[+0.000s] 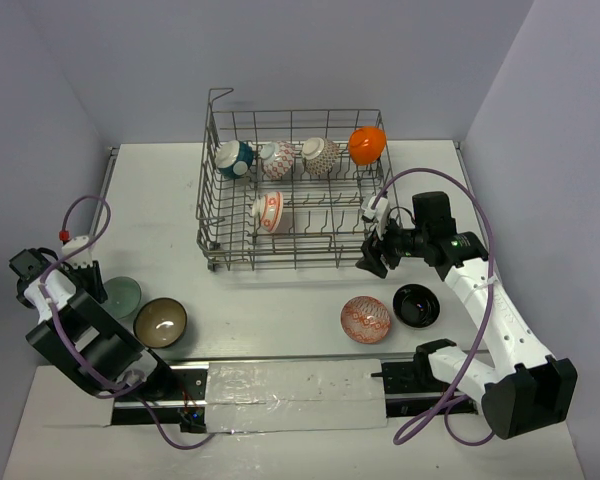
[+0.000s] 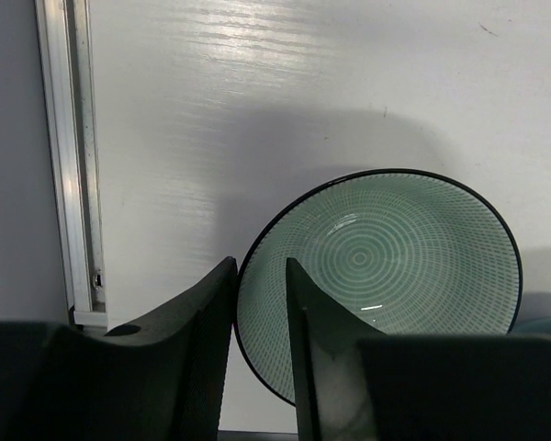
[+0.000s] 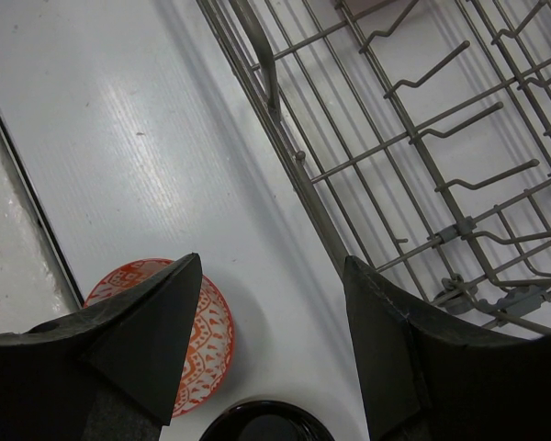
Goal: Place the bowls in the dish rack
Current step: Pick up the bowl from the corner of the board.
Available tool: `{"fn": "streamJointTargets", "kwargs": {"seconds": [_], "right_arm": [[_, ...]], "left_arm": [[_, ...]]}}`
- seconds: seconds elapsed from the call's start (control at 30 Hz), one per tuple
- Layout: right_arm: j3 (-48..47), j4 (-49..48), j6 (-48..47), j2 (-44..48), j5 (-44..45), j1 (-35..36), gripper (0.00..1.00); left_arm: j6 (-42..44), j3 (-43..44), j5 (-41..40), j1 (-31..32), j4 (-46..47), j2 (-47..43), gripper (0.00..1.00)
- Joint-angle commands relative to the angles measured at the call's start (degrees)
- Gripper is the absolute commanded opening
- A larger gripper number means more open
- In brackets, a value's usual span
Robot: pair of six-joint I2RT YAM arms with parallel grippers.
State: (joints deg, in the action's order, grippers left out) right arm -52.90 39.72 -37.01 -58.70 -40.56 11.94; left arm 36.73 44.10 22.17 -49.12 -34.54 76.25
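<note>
A pale green bowl [image 1: 120, 295] [image 2: 376, 257] sits upright on the table at the left. My left gripper [image 1: 100, 288] [image 2: 260, 266] straddles its near rim, one finger outside and one inside, with the jaws narrow. Whether they pinch the rim I cannot tell. A brown bowl [image 1: 161, 321] stands just right of it. The dish rack [image 1: 280, 262] [image 3: 298, 158] holds several bowls on edge, among them a teal one [image 1: 234, 158] and an orange one [image 1: 367, 144]. My right gripper [image 1: 373, 262] [image 3: 272, 262] hangs open and empty by the rack's near right corner, above a red-patterned bowl [image 1: 366, 319] [image 3: 207, 340] and a black bowl [image 1: 417, 304] [image 3: 266, 423].
A metal rail [image 2: 69, 165] runs along the table's left edge close to the left gripper. The rack's front wall and upright tines stand just beyond the right gripper. A taped strip [image 1: 290, 382] lies between the arm bases.
</note>
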Motion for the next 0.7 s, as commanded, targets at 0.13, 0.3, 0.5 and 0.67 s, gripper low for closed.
{"fn": "streamJointTargets", "kwargs": {"seconds": [0.13, 0.3, 0.5, 0.67], "right_arm": [[0.43, -2.11, -0.95, -0.28, 0.12, -0.43, 0.71], [0.70, -2.28, -1.04, 0.07, 0.39, -0.43, 0.71], [0.70, -2.37, -1.13, -0.01, 0.83, -0.43, 0.71], [0.79, -2.46, -1.13, -0.10, 1.00, -0.43, 0.71]], "left_arm": [[-0.96, 2.04, 1.47, -0.36, 1.59, -0.14, 0.28], [-1.84, 3.01, 2.43, -0.27, 1.32, 0.74, 0.20], [-2.37, 3.45, 2.70, -0.27, 1.59, 1.53, 0.11], [-3.07, 3.63, 3.14, -0.27, 1.85, 2.06, 0.07]]}}
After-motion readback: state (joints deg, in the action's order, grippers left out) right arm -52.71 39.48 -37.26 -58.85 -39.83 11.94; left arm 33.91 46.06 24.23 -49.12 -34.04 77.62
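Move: The green bowl's left rim is just at the left hand's open fingers; its middle lies about 5 cm to their right, level fore and aft, and some 3 cm lower. The brown bowl sits roughly 15 cm right of the hand and 7 cm nearer the base, and the rack's near left corner some 28 cm right and 7 cm ahead. From the right hand the green bowl is about 62 cm left, 5 cm back and 16 cm lower. Forward and slightly up, only about 1 cm in all, the left hand eases along with the green bowl's rim while its part-open fingers close: one pad outside the left rim, the other inside, pinching the wall between them. The closing stops just short of shut with the grip effort rising, and the wrist barely tilts. ##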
